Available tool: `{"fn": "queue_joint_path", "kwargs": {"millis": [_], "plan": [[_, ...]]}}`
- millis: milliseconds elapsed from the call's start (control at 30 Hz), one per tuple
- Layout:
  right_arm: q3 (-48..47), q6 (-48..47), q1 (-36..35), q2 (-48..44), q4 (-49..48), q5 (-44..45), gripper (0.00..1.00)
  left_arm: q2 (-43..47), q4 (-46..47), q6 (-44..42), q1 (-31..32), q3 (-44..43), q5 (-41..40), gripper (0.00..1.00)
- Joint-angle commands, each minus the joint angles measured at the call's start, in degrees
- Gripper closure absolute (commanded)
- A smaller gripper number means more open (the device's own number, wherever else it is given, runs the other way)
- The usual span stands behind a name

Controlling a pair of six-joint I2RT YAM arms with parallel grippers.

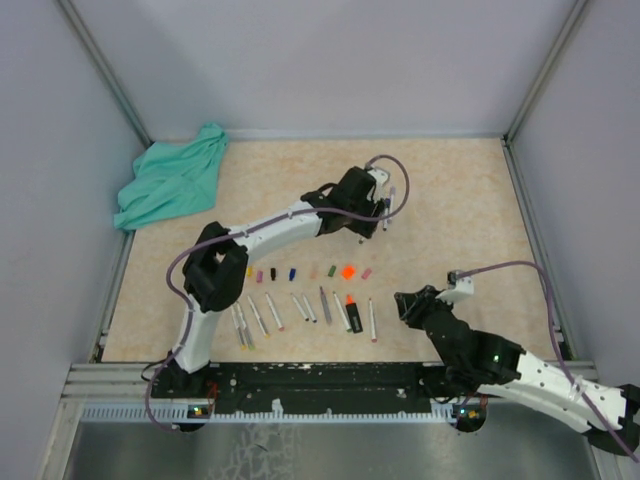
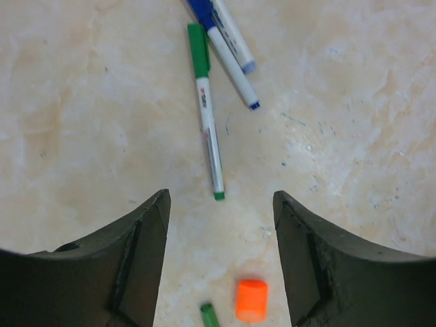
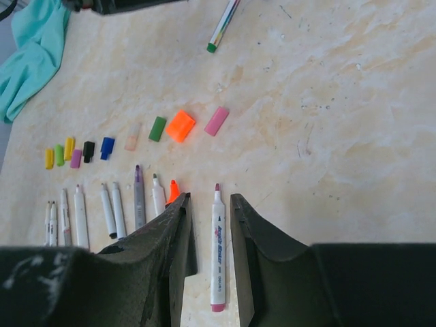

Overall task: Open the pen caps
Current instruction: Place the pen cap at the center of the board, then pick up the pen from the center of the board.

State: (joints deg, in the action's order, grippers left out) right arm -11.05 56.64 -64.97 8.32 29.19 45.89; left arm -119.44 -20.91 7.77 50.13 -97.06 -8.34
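The pen caps lie in a row on the table: yellow (image 3: 69,148), black (image 3: 88,150), blue (image 3: 107,148), green (image 3: 157,129), the larger orange cap (image 3: 180,126) and pink (image 3: 216,120). Below them lies a row of uncapped pens (image 3: 139,197). My left gripper (image 2: 221,196) hangs open and empty beyond the row, with the orange cap (image 2: 251,300) and a green cap (image 2: 210,317) on the table under it. A capped green pen (image 2: 206,116) and blue pens (image 2: 225,41) lie ahead. My right gripper (image 3: 210,199) is narrowly open above a white pink-tipped marker (image 3: 218,252), not touching it.
A teal cloth (image 1: 172,180) is bunched in the far left corner. Grey walls and metal posts (image 1: 540,70) close in the table on three sides. The left arm (image 1: 270,228) stretches across the middle, and the right arm (image 1: 500,365) lies low at the near right.
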Motion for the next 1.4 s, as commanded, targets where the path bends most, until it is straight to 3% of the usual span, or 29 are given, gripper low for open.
{"fn": "queue_joint_path", "kwargs": {"millis": [0, 100, 300, 533, 933, 1167, 1367], "plan": [[-1.74, -3.98, 0.32, -2.02, -3.19, -1.33, 0.70, -5.66, -4.57, -4.13, -3.87, -7.38, 10.82, 0.38], [-1.49, -5.41, 0.35, -3.17, -3.57, -2.67, 0.70, -9.28, -6.98, -4.08, -4.77, -11.82, 12.95, 0.47], [-1.01, -5.94, 0.31, -5.27, -3.01, -3.48, 0.70, -16.32, -11.02, -3.76, -4.78, -19.49, 13.13, 0.47], [-0.82, -5.50, 0.36, -6.10, -1.84, -3.70, 0.70, -18.77, -11.06, -2.76, -4.69, -20.36, 11.25, 0.47], [-0.38, -5.05, 0.30, -6.12, -2.27, -4.05, 0.70, -20.58, -14.00, -4.98, -3.69, -20.58, 5.38, 0.74], [-0.64, -5.07, 0.33, -6.07, -2.03, -4.49, 0.70, -15.87, -14.62, -7.41, -3.69, -13.41, -2.71, 0.92], [-0.15, -5.05, 0.33, -5.99, -2.94, -4.71, 0.70, -6.60, -11.00, -8.07, -5.76, -0.71, -3.99, 0.95]]}}
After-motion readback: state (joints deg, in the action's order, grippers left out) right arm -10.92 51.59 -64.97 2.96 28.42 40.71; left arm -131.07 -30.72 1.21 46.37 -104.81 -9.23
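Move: The green pen lies capped on the table in front of my empty left hand, its middle about 7 cm ahead, 3 cm right and 8 cm below; its tail end points back at me. The blue pen's middle is some 11 cm ahead and 6 cm right, the pink cap about 9 cm back and 1 cm right, the orange cap 9 cm back and 3 cm left. From my right hand the green pen is roughly 27 cm ahead, 4 cm left. I carry my left hand about 4 cm forward over the green pen's tail end, then sink some 7 cm to it, the fingers narrowing and finally pinching the barrel just short of the tail. Staying down at that height, I drag the pen about 4 cm to my left and slightly back, rolling the wrist a little. ##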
